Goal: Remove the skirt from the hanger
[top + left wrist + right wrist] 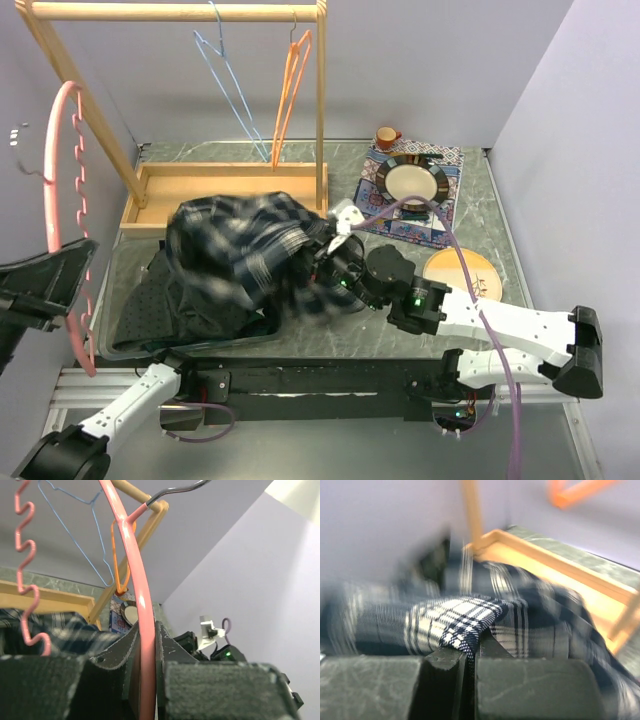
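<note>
The pink hanger (57, 170) with a wavy bar stands upright at the far left, and my left gripper (55, 280) is shut on its rim. In the left wrist view the pink rod (135, 580) runs between the left gripper's (148, 645) pads. The skirt (250, 255), dark plaid, hangs in the air from my right gripper over a black bin (140, 315), apart from the hanger. My right gripper (335, 262) is at the skirt's right side. In the right wrist view a fold of the plaid skirt (455, 617) is pinched in the right gripper (470, 652).
A wooden rack (170, 12) at the back holds a blue hanger (232, 90) and an orange hanger (290, 80); its base frame (150, 200) sits behind the skirt. At the right are a plate (410, 182) on a patterned mat, a mug (386, 136) and a round wooden disc (462, 272).
</note>
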You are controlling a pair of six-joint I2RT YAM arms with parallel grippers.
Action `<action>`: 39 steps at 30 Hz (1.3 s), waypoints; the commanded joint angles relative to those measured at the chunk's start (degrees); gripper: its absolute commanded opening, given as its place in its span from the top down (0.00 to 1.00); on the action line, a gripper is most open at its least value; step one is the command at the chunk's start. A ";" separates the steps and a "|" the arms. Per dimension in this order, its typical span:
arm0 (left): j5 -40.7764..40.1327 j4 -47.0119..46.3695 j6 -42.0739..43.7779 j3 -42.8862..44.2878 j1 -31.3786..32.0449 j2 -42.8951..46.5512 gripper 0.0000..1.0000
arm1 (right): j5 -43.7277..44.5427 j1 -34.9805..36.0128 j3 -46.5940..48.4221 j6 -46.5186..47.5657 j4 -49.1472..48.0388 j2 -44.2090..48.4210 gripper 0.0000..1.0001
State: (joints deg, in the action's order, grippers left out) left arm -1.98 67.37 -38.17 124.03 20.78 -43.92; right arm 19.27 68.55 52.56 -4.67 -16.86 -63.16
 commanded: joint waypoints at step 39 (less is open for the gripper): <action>32.08 -34.62 2.18 -6.85 -30.33 -30.61 0.99 | -21.46 5.54 19.34 -0.96 1.74 11.65 1.00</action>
State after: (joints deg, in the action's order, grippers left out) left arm 9.21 50.19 -28.99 120.92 -2.02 -77.19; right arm -1.02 73.80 72.47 -4.29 -5.41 -54.59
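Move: The left hand, gripping the emptied pink hanger, goes for the free left stretch of the rack's rail: some 41 cm ahead, 5 cm to its left and about 3 cm higher. On that rail the blue hanger hangs 8 cm to the hand's right and the orange one about 18 cm right, both around 41 cm ahead. From the right hand, holding the skirt, the tray lies 25 cm left, 2 cm back and 30 below; the rack's wooden base is 19 left, 20 ahead. Still pinching the skirt, the right hand hoists it about 20 cm, drawing it back some 11 cm towards the robot and turning roughly 25 degrees counter-clockwise, then sinks slightly. The left hand keeps the pink hanger and carries it forward nearly 30 cm towards the rail, dipping about 5 cm and tipping down; it veers right, then swings back left at the end. ##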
